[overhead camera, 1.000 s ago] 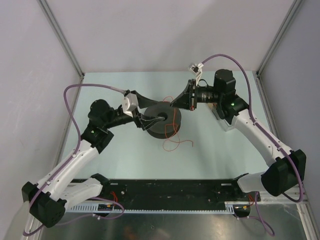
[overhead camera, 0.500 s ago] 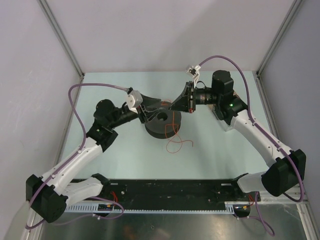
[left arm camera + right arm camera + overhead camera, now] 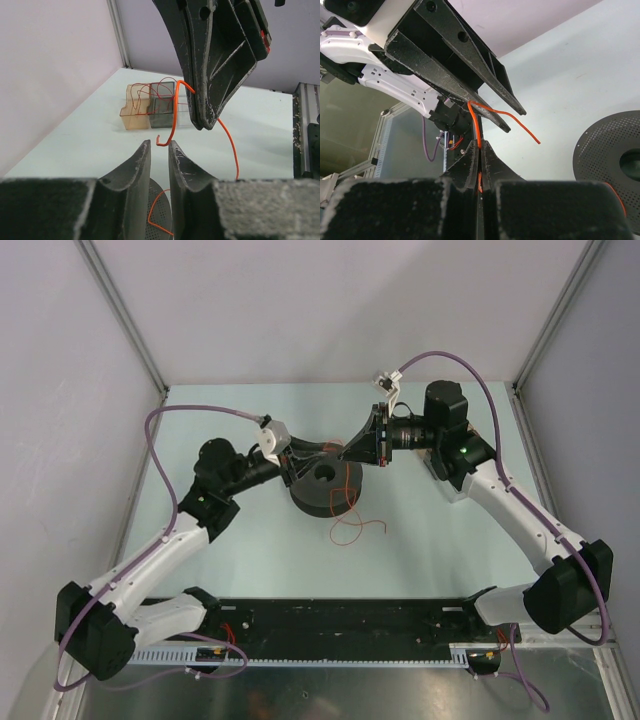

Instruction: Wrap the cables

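Note:
A thin red-orange cable [image 3: 352,525] curls on the table in front of a black perforated spool [image 3: 325,485] and rises over it. My right gripper [image 3: 479,146] is shut on the cable [image 3: 476,122] above the spool's far edge [image 3: 347,450]. The cable [image 3: 174,112] hangs from it and ends in a small hook. My left gripper [image 3: 159,145] faces the right one [image 3: 328,446]. A narrow gap shows between its jaws, and the hooked end sits just beyond its fingertips [image 3: 145,150], not pinched. Part of the spool [image 3: 162,205] shows below.
Beyond the grippers, two small translucent boxes, one orange [image 3: 134,106] and one grey [image 3: 162,106], stand on the table with red wire in them. Grey walls close in the left, back and right. A black rail [image 3: 340,625] runs along the near edge.
My left gripper has sunk a little and edged toward the right gripper, its jaws narrowing. The right gripper has kept its hold with hardly any movement.

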{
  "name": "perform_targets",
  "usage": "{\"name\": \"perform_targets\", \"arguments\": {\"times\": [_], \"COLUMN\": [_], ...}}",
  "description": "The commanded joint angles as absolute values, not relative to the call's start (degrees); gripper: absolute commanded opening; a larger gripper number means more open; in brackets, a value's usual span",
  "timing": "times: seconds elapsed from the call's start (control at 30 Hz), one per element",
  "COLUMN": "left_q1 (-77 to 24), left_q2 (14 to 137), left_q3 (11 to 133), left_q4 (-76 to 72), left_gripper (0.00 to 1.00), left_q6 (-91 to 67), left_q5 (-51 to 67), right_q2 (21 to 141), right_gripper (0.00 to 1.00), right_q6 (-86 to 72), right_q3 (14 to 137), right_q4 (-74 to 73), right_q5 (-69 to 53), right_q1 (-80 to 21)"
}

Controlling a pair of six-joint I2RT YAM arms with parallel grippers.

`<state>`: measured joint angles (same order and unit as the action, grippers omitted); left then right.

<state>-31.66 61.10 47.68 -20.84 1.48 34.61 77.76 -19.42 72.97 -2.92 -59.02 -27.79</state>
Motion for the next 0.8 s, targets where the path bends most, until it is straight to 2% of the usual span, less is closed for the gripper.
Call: {"name": "perform_targets", "arguments": {"times": [0.0, 0.33, 0.4, 0.53, 0.77], "left_q1": [-32.01, -32.16, -32.17, -32.06, -30.55], "left_q2": [61.37, 62.22, 62.29, 61.38, 58.17], "left_q3": [49.68, 50.53, 50.62, 50.7, 51.89], "left_q4": [-24.12, -24.86, -24.98, -25.12, -24.98], "left_gripper": [0.24, 0.26, 0.21, 0.03, 0.0], "left_q6": [0.7, -1.72, -2.3, -2.77, -7.78], "left_q5": [33.36, 33.26, 33.34, 33.15, 36.65], "right_q2": [76.06, 76.03, 76.09, 76.01, 75.33], "right_gripper": [0.0, 0.0, 0.0, 0.0, 0.0], "right_q6": [-19.07, -19.1, -19.08, -18.51, -4.27], "right_q3": [72.86, 72.69, 72.62, 72.6, 72.6], "right_q4": [-2.14, -1.67, -1.8, -2.83, -16.62], "right_q5": [-60.16, -60.19, -60.22, -60.29, -58.69], "right_q1": [-27.87, -27.66, -27.46, -26.3, -23.69]}}
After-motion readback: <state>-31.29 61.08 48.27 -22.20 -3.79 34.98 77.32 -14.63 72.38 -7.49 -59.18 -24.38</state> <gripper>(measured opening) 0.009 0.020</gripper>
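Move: The cable's free end, sticking out of the closed right fingers, already lies at the mouth of the slightly open left fingers, within about 1 cm of the left hand. The right fingertips are some 4 cm to the left hand's right and 2 cm nearer the base, so the end is about 4 cm left and 2 cm ahead of the right hand. The grey spool's middle sits roughly 7 cm ahead, 1 cm right and 27 cm below the left hand. The left hand stays almost in place beside the right fingertips and, after a short pause, shuts its slightly open fingers to pinch the cable near its free end, drifting up about 1 cm as they finish closing. The right hand waits with its fingers shut on the cable and then, still holding it, draws away from the left hand by nearly 3 cm, to the right, forward and down. ##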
